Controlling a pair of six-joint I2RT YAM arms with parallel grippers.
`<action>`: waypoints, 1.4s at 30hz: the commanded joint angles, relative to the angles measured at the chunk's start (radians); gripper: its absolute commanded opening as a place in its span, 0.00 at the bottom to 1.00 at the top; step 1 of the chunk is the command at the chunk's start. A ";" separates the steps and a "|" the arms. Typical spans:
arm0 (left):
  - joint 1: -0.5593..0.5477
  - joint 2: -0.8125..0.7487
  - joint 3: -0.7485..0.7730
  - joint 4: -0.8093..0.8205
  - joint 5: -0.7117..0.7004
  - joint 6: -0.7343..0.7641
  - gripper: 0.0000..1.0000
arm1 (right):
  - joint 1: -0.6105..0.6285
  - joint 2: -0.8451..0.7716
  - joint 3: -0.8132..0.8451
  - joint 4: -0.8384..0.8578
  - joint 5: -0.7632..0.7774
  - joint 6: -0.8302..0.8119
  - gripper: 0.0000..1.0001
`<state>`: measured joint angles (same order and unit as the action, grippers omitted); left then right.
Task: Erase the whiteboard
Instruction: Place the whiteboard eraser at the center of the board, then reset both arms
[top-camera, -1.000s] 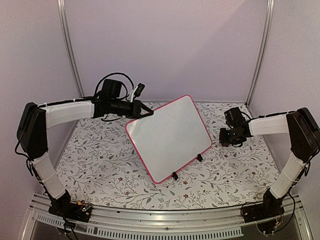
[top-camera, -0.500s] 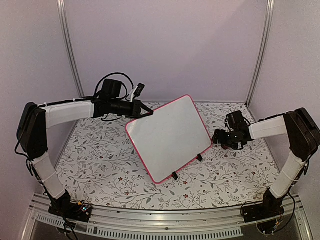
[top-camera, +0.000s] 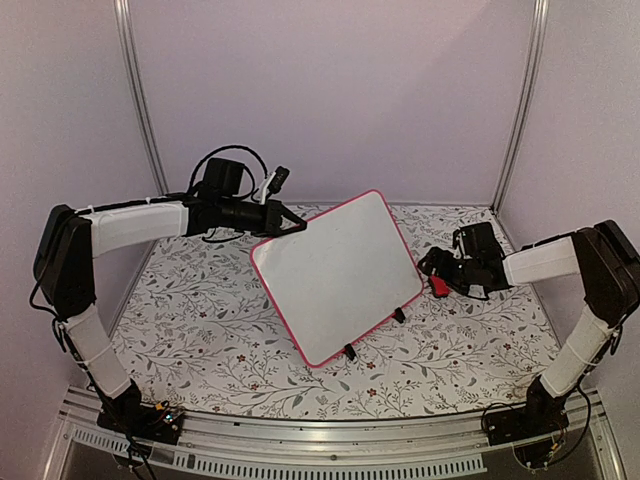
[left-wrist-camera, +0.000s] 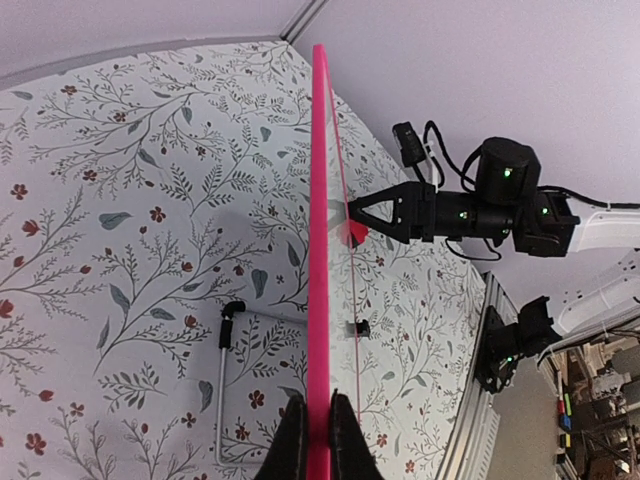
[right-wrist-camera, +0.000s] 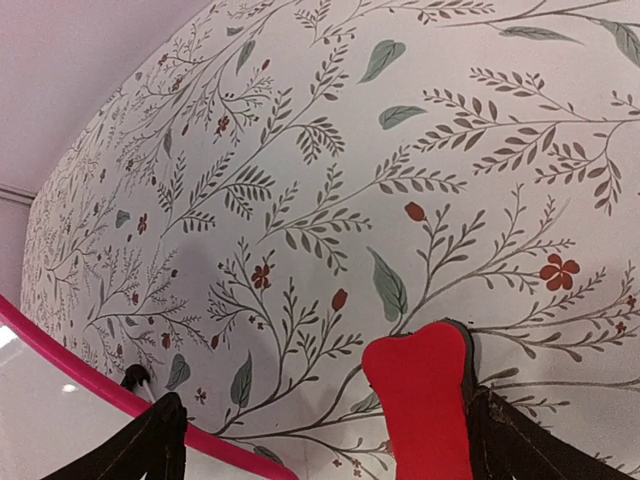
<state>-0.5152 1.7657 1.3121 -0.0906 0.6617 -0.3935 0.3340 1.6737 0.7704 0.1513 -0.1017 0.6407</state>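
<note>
The whiteboard (top-camera: 335, 275), white with a pink-red rim, stands tilted on two black clip feet (top-camera: 350, 351) mid-table. Its face shows no writing. My left gripper (top-camera: 300, 228) is shut on its upper left corner. In the left wrist view both fingers pinch the pink rim (left-wrist-camera: 320, 250) at the left gripper (left-wrist-camera: 319, 440). My right gripper (top-camera: 432, 276) hangs low beside the board's right edge, open. A red eraser (right-wrist-camera: 425, 405) lies on the floral cloth between its jaws, close against the right finger (right-wrist-camera: 520, 445). The left finger (right-wrist-camera: 160, 440) stands by the rim (right-wrist-camera: 100, 388).
A thin metal prop rod with a black tip (left-wrist-camera: 222, 340) sits behind the board. Pale walls and two metal posts (top-camera: 140, 100) close in the back. An aluminium rail (top-camera: 330, 440) runs along the near edge by the arm bases.
My right gripper has opened wide and moved left toward the board's right edge. The red eraser now shows on the cloth between its jaws. The left arm and the board have not moved.
</note>
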 joint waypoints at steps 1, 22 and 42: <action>-0.028 0.021 -0.005 -0.021 -0.039 0.032 0.04 | 0.019 -0.030 -0.025 0.086 -0.169 0.032 0.95; -0.017 -0.111 -0.084 0.094 -0.093 0.030 0.98 | 0.014 -0.405 -0.067 -0.190 0.132 -0.124 0.99; 0.059 -0.414 -0.041 0.044 -0.235 0.073 1.00 | 0.014 -0.822 0.084 -0.445 0.165 -0.379 0.99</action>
<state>-0.4572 1.4178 1.1995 0.0357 0.4782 -0.3592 0.3511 0.9054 0.8124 -0.2470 0.0513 0.3416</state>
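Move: Pinching the upper edge of the whiteboard, the left hand has its middle some 7 cm back, 7 cm to the right and about 9 cm lower. The right hand is already open over the eraser, whose middle is about 2 cm back, 3 cm to the right and 4 cm below; the whiteboard's middle is roughly 17 cm left, 8 cm back and 6 cm higher. From the left hand the eraser lies some 26 cm right, about level forward and 19 cm below. Lifting clear of the eraser with fingers still wide, the right hand rises about 22 cm, drawing back and somewhat right after a tiny sway left, and tips its fingers up nearly 30 degrees. The left hand stays almost put while its fingers open fully and let go of the whiteboard's edge, then backs away upward some 13 cm and to the left, also tipping up. ##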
